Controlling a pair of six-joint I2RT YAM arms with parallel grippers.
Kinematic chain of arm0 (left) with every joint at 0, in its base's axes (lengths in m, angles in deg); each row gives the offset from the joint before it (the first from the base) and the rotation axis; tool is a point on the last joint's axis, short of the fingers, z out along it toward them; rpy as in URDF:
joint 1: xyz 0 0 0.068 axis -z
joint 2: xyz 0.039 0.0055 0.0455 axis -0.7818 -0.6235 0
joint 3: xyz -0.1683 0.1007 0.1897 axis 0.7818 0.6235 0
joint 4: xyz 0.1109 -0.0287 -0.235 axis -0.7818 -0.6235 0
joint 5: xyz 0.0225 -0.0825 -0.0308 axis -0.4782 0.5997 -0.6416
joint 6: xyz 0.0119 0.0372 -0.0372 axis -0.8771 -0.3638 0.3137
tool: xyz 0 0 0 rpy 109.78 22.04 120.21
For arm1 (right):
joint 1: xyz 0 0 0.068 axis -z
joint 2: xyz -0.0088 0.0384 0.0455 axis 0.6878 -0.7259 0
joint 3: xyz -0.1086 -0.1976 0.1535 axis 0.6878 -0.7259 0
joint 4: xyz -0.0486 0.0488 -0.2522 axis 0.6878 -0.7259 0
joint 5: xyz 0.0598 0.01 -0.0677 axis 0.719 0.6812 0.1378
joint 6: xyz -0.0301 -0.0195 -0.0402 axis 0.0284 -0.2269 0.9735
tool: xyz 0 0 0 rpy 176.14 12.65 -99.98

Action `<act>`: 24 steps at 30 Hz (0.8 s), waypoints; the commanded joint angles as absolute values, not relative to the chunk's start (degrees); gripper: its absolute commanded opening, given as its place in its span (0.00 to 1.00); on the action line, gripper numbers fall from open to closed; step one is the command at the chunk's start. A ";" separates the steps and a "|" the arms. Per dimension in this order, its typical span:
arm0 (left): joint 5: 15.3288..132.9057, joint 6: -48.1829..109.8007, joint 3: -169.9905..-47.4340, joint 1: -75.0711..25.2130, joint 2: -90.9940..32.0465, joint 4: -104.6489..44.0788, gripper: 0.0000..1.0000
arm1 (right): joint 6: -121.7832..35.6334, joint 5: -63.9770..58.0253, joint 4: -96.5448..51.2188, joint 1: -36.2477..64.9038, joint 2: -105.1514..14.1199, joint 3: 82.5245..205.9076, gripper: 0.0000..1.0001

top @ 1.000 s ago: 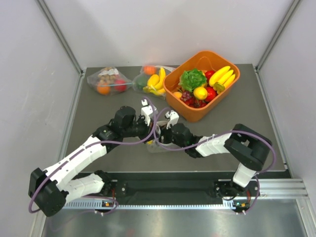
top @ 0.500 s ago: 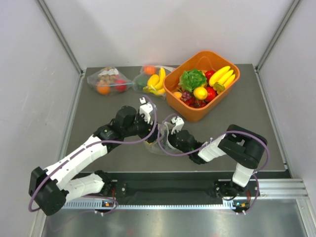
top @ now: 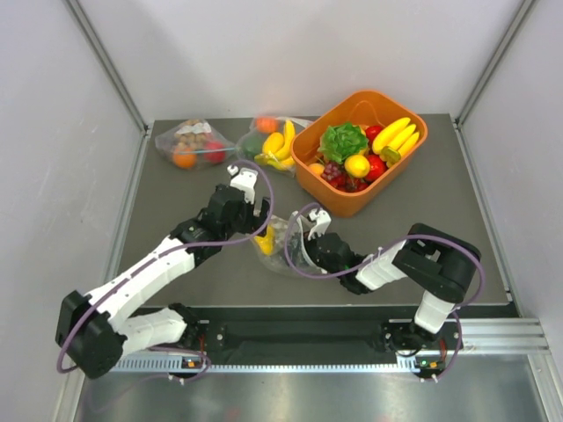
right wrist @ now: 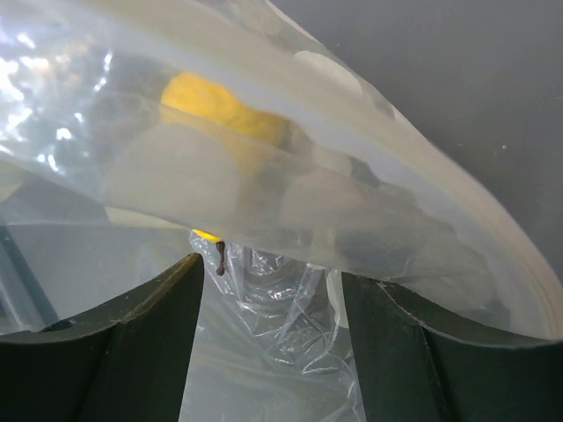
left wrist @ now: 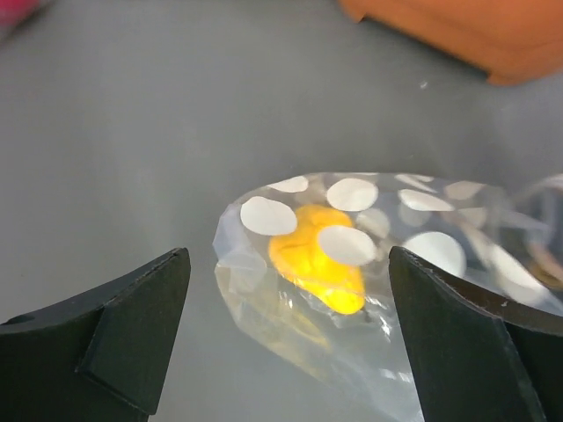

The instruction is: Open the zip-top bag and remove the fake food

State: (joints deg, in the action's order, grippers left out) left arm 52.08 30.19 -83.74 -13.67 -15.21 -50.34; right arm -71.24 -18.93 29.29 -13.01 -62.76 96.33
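Observation:
The zip-top bag, clear with white polka dots, lies on the grey table between both arms. A yellow piece of fake food shows through it. My left gripper hovers just left of the bag, open wide and holding nothing. In the left wrist view the bag and the yellow piece lie below the left gripper. My right gripper is at the bag's right end. In the right wrist view the right gripper stands open, with loose crumpled film of the bag between and over the jaws. The yellow piece lies beyond.
An orange basket at the back right holds lettuce, bananas, a lemon and red fruits; its edge shows in the left wrist view. Two clear bags of toy food lie at the back. Grey walls flank the table.
The left gripper has opened, let go of the bag and drawn back to the left. The bag has sagged onto the table. The right gripper has shifted slightly nearer.

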 commanded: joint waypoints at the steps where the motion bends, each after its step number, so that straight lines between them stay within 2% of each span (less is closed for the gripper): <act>1: 54.23 31.88 -84.18 -15.39 -19.19 -47.07 0.99 | -72.03 -17.82 33.30 -14.03 -61.64 96.27 0.64; 4: 56.45 31.71 -84.71 -16.27 -22.88 -46.54 0.98 | -72.03 -17.39 33.30 -14.03 -61.38 96.53 0.63; 7: 60.22 32.15 -85.06 -17.67 -27.01 -46.28 0.86 | -72.12 -17.03 33.39 -14.03 -61.03 96.79 0.63; 8: 61.80 32.50 -85.23 -17.77 -28.15 -46.54 0.73 | -72.21 -16.77 33.48 -14.03 -60.94 97.14 0.63; 11: 62.78 32.94 -86.46 -17.94 -32.72 -49.43 0.48 | -72.30 -16.24 33.57 -14.03 -60.41 97.93 0.63; 12: 63.04 33.03 -86.99 -17.94 -34.47 -49.87 0.31 | -72.38 -15.98 33.57 -14.03 -60.24 98.11 0.63; 16: 63.83 33.38 -88.13 -17.94 -37.82 -52.16 0.06 | -72.38 -14.31 33.48 -14.46 -59.97 99.95 0.63; 18: 65.49 33.47 -88.31 -17.94 -39.57 -52.60 0.00 | -72.12 -14.40 32.87 -15.16 -60.41 101.71 0.63; 24: 69.98 33.82 -89.63 -18.03 -43.10 -53.75 0.00 | -70.63 -16.85 29.18 -15.52 -64.01 107.07 0.64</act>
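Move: The yellow fruit in the closed end of the zip-top bag lies about 14 cm below the left gripper, 2 cm ahead and 4 cm right. From the left gripper, the banana bag is roughly 28 cm ahead and 8 cm right, 15 cm down, and the orange bin's middle some 26 cm ahead and 30 cm right, 12 cm down. From the right gripper, the yellow fruit is about 8 cm left, 1 cm ahead and 2 cm lower. Bring the left gripper about 12 cm down onto the bag's closed end, drifting slightly right and tipping the fingers some 25 degrees steeper; shut them from wide open on the way to pinch the film beside the yellow fruit. Keep the right fingers open at the bag's mouth, nearly still at first, then raise them and shift left about 4 cm each way. ##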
